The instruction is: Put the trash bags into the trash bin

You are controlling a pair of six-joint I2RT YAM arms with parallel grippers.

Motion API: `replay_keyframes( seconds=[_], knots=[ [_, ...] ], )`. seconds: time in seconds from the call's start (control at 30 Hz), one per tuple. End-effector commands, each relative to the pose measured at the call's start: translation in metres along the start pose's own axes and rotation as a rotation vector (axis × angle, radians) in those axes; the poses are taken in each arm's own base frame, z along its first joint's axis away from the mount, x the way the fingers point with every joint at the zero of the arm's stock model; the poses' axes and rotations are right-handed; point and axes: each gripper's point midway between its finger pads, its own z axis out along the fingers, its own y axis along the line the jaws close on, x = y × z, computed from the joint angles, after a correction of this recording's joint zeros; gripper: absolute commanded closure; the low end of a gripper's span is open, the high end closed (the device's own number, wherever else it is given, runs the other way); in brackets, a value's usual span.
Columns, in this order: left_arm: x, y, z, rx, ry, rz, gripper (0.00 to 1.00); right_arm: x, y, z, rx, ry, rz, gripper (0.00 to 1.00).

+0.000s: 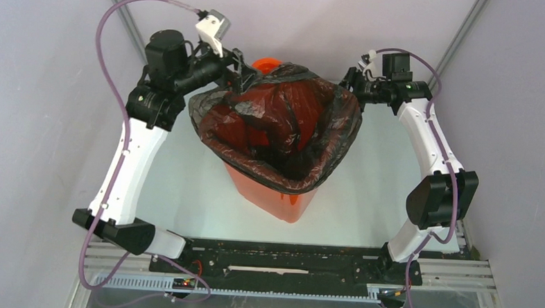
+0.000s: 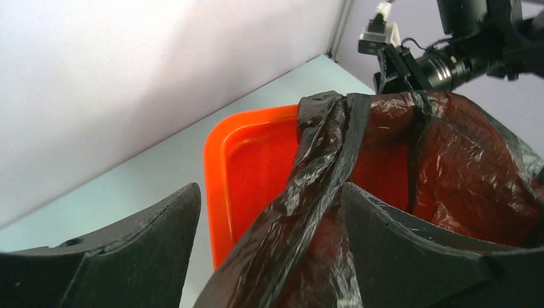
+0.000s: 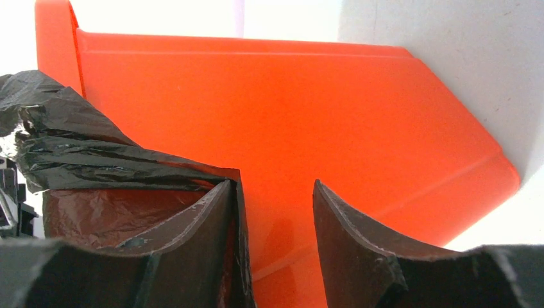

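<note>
The orange bin (image 1: 276, 196) stands mid-table, tilted toward the near edge. The black bag (image 1: 285, 116) is stretched wide open over its top, and the orange shows through the film. My left gripper (image 1: 240, 69) is at the bag's far left corner. In the left wrist view it is open (image 2: 269, 187), and a bunched strand of bag rim (image 2: 321, 167) runs between the fingers and lies against the right one. My right gripper (image 1: 348, 82) is at the far right corner, also open (image 3: 272, 184). Bag film (image 3: 96, 160) drapes over its left finger, with the bin wall (image 3: 289, 115) behind the gap.
Grey walls and two slanted frame posts (image 1: 126, 16) close off the back. A black rail (image 1: 286, 262) with the arm bases runs along the near edge. Purple cables (image 1: 111, 57) loop beside each arm. Pale tabletop (image 1: 185, 192) shows to either side of the bin.
</note>
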Motion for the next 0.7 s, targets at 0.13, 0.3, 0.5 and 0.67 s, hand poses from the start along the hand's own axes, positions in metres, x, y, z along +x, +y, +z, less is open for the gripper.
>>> replay_keyframes(
  seconds=[0.13,0.3,0.5,0.67],
  knots=[
    [-0.015,-0.037,0.005,0.166,-0.027,0.197,0.16,-0.008,0.036,-0.031,-0.084,-0.073,-0.069,0.42],
    [-0.007,-0.044,0.013,0.192,0.001,0.21,0.12,-0.007,0.04,-0.033,-0.095,-0.074,-0.076,0.42],
    [0.013,-0.034,0.03,0.112,0.094,0.296,0.15,-0.005,0.039,-0.036,-0.092,-0.077,-0.077,0.43],
    [0.013,-0.035,0.038,0.105,0.086,0.303,0.16,-0.003,0.036,-0.038,-0.089,-0.078,-0.072,0.43]
  ],
)
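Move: The bag's far edge, the left hand's goal, lies about 6 cm to its right, 4 cm ahead and 8 cm below; the uncovered far bin rim is some 7 cm ahead, 4 cm right and 10 cm down, the right gripper about 20 cm right, 1 cm ahead and 12 cm lower. From the right hand that stretch of edge lies roughly 14 cm left, 3 cm ahead, 4 cm up; the nearby bin rim is 4 cm left, level forward, 7 cm above. With the bag's hem still caught over its upper fingertip, the half-open right hand eases about 1.5 cm right, then lifts some 2.5 cm beside the bin. The wide-open left hand travels about 5.5 cm right towards the bag's far edge, sinking late by some 3.5 cm while it swings clockwise and rolls its left side up roughly 15 degrees. ##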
